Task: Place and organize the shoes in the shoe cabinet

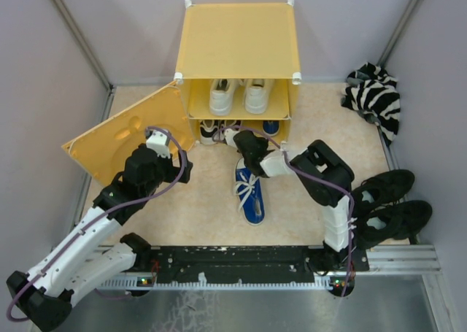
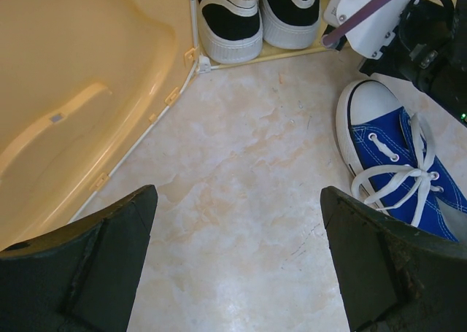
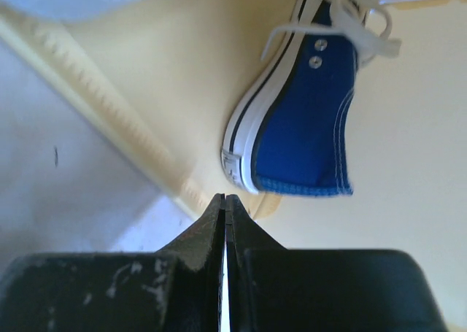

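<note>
The yellow shoe cabinet (image 1: pixel 237 40) stands at the back with its door (image 1: pixel 120 139) swung open to the left. A white pair (image 1: pixel 238 95) sits on the upper shelf. A black-and-white pair (image 2: pixel 255 14) sits lower left, and one blue shoe (image 3: pixel 310 120) lower right. The other blue shoe (image 1: pixel 249 191) lies on the floor in front. My right gripper (image 3: pixel 225 198) is shut and empty at the lower opening, just short of the blue shoe's heel. My left gripper (image 2: pixel 237 193) hangs open over bare floor beside the door, with nothing between its fingers.
An all-black pair (image 1: pixel 387 204) lies on the floor at the right, beside my right arm. A zebra-striped cloth (image 1: pixel 376 98) is bunched in the back right corner. Grey walls close in both sides and the back. The open door takes up the left floor.
</note>
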### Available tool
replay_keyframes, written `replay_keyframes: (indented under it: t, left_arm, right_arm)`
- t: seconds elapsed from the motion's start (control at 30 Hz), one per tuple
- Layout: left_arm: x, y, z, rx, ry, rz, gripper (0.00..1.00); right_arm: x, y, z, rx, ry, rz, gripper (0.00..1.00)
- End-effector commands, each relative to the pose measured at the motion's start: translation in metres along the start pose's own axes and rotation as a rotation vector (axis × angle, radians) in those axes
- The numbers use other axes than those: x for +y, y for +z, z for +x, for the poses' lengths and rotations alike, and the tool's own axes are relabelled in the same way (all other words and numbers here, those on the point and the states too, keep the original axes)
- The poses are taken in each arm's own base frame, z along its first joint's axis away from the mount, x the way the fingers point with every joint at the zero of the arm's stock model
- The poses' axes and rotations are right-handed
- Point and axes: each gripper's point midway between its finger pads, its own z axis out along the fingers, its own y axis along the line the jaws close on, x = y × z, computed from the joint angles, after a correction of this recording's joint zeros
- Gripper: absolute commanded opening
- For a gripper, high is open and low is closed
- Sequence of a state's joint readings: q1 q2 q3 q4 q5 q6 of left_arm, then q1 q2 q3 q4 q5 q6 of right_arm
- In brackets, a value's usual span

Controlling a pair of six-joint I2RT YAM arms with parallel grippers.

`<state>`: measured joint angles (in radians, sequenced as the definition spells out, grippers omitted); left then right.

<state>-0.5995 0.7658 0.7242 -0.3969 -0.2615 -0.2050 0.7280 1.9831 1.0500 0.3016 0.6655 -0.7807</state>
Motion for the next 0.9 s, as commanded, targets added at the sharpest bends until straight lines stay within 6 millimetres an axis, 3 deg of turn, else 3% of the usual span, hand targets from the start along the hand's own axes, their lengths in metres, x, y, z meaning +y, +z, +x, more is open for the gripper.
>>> replay_keyframes:
  t: [0.0, 0.13, 0.3, 0.47, 0.87]
  left_arm:
    - [0.002, 0.000, 0.000, -0.007, -0.007, -0.009, 0.99]
    - [0.004, -0.001, 0.001, -0.008, -0.006, -0.018, 0.99]
    - [0.004, 0.000, 0.001, -0.007, -0.005, -0.018, 0.99]
    - [0.003, 0.002, 0.001, -0.003, -0.002, -0.016, 0.99]
    - [0.004, 0.004, 0.003, 0.006, 0.000, -0.024, 0.99]
  right_arm:
    - [-0.009, 0.018, -0.032, -0.075, 0.051, -0.009, 0.00]
    - [-0.014, 0.031, -0.035, -0.086, 0.042, 0.029, 0.00]
    - [-0.033, 0.044, -0.028, -0.071, 0.002, 0.163, 0.00]
    - [-0.037, 0.059, -0.018, -0.059, -0.018, 0.194, 0.00]
    - [-0.055, 0.066, 0.024, 0.039, -0.008, 0.255, 0.00]
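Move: The stowed blue shoe stands in the cabinet's lower compartment, its middle about 12 cm ahead of the right hand and 5 cm right, nearly level. The near black-white shoe is some 9 cm ahead and 8 cm left. The loose blue shoe lies on the floor about 22 cm back and 2 cm left. From the idle left hand the stowed blue shoe is roughly 24 cm ahead, 27 cm right and 15 cm lower. Shut right fingers reach about 6 cm forward, veering left then right, against the stowed blue shoe's left side. ##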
